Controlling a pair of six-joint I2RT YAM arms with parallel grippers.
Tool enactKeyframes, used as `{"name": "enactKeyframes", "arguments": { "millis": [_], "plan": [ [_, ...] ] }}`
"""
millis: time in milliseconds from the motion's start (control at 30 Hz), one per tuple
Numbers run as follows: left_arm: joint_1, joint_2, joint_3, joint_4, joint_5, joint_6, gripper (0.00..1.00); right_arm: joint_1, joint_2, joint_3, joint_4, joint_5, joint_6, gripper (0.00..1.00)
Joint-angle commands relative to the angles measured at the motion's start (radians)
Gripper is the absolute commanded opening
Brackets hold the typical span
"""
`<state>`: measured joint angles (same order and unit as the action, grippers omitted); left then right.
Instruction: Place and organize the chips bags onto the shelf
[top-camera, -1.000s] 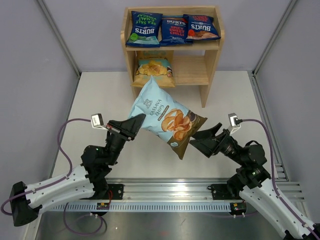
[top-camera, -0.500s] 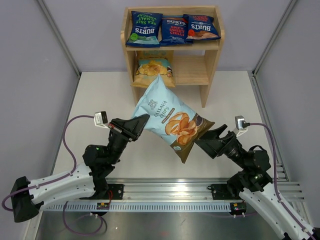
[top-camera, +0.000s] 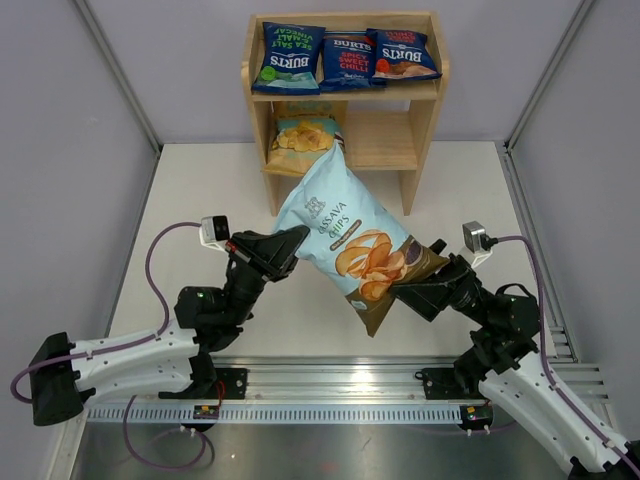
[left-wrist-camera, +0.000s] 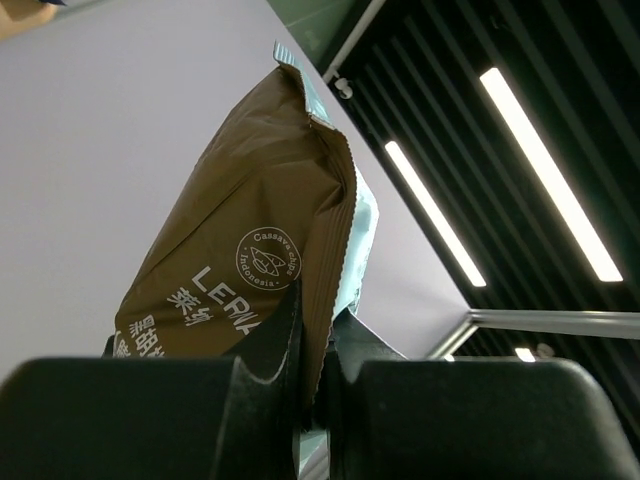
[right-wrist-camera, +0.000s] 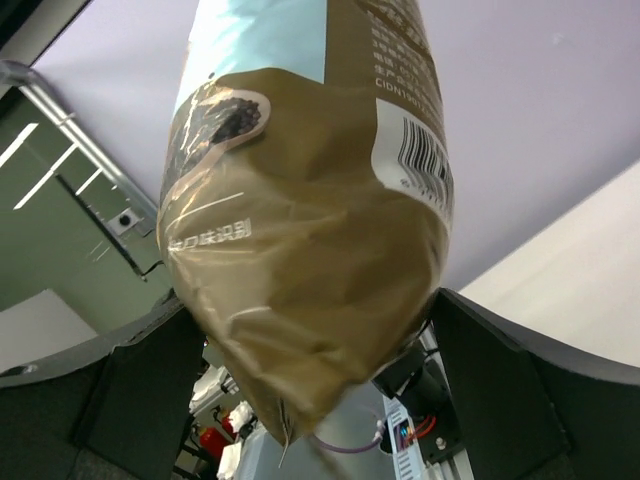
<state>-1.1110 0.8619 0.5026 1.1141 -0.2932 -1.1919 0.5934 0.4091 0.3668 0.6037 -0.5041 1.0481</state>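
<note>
A large light-blue-and-brown chips bag (top-camera: 352, 235) hangs tilted in the air in front of the shelf (top-camera: 425, 110). My left gripper (top-camera: 296, 243) is shut on the bag's left side seam (left-wrist-camera: 318, 340); the brown back of the bag (left-wrist-camera: 250, 230) rises above the jaws. My right gripper (top-camera: 418, 285) is open, its fingers standing either side of the bag's brown bottom end (right-wrist-camera: 310, 250). Three dark Burts bags (top-camera: 288, 57) (top-camera: 347, 58) (top-camera: 402, 53) lie on the shelf's top tier. A tan chips bag (top-camera: 305, 138) leans in the left of the lower tier.
The right half of the shelf's lower tier (top-camera: 385, 140) holds nothing. Grey walls stand left and right of the white table (top-camera: 200, 190). A metal rail (top-camera: 340, 385) with both arm bases runs along the near edge.
The left arm has carried the bag to the right and higher up, its top corner now near the lower tier. The right gripper is around the bag's bottom end, still open.
</note>
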Motion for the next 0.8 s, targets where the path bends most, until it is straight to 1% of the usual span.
{"name": "enactKeyframes", "arguments": {
  "millis": [0,67,167,233,267,367,433,467,533,567,600,633,667,700,733,767],
  "plan": [
    [-0.03,0.017,0.039,0.089,0.057,-0.032,0.0,-0.001,-0.001,0.072,0.113,-0.05,0.013,0.99],
    [-0.032,0.02,0.031,0.082,0.049,-0.034,0.0,-0.001,0.002,0.089,0.128,-0.048,0.026,1.0],
    [-0.032,0.035,0.027,0.061,0.045,-0.031,0.0,-0.001,0.019,0.128,0.104,-0.05,0.052,0.99],
    [-0.032,0.038,0.042,0.023,0.054,-0.012,0.0,-0.001,0.033,0.155,0.024,-0.041,0.049,0.98],
    [-0.033,0.04,0.053,0.009,0.063,0.027,0.0,-0.001,0.031,0.181,-0.02,-0.031,0.038,0.99],
    [-0.032,0.028,0.099,-0.098,0.094,0.09,0.0,-0.001,0.016,0.193,-0.131,0.004,0.015,0.99],
    [-0.032,0.017,0.109,-0.157,0.103,0.11,0.02,-0.001,-0.006,0.181,-0.14,0.021,-0.002,0.99],
    [-0.033,0.017,0.109,-0.171,0.1,0.126,0.05,-0.001,-0.009,0.172,-0.139,0.022,0.003,0.98],
    [-0.032,0.014,0.108,-0.181,0.106,0.138,0.08,-0.001,-0.01,0.164,-0.121,0.024,0.006,0.9],
    [-0.032,0.005,0.105,-0.195,0.101,0.147,0.1,-0.001,-0.013,0.158,-0.122,0.03,0.006,0.83],
    [-0.032,0.003,0.106,-0.223,0.094,0.153,0.14,-0.003,-0.013,0.152,-0.099,0.032,0.001,0.69],
    [-0.032,-0.003,0.105,-0.235,0.089,0.158,0.17,-0.001,-0.015,0.146,-0.084,0.03,-0.002,0.61],
    [-0.032,-0.014,0.1,-0.243,0.085,0.166,0.21,-0.001,-0.013,0.139,-0.073,0.03,-0.005,0.56],
    [-0.032,-0.018,0.094,-0.25,0.077,0.17,0.29,-0.001,-0.01,0.139,-0.064,0.026,-0.007,0.54],
    [-0.032,-0.024,0.09,-0.26,0.071,0.175,0.33,-0.001,-0.007,0.136,-0.053,0.022,-0.007,0.47],
    [-0.032,-0.03,0.088,-0.272,0.062,0.179,0.4,-0.001,-0.006,0.132,-0.041,0.019,-0.007,0.45]
  ]
}}
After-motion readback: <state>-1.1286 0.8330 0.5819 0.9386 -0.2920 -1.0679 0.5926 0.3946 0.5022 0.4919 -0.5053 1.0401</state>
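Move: The cassava chips bag hangs in my left hand by its near side edge, its middle about 10 cm to the right of that hand and roughly 3 cm lower. From my right hand, open around the brown end, that middle is some 8 cm left, 4 cm ahead and 5 cm up. From my right hand the gold chips bag on the lower shelf is about 38 cm ahead, 18 cm left and 19 cm down; the free space beside it lies 38 cm ahead, 3 cm left and 21 cm down. I lift my wide-open right hand about 4 cm, drawing it back a little, so that its fingers come farther up around the brown end of the cassava bag, then close them to half open on it. My left hand stays nearly in place, rolling under 10 degrees with its left side rising, and starts to part its fingers last. ##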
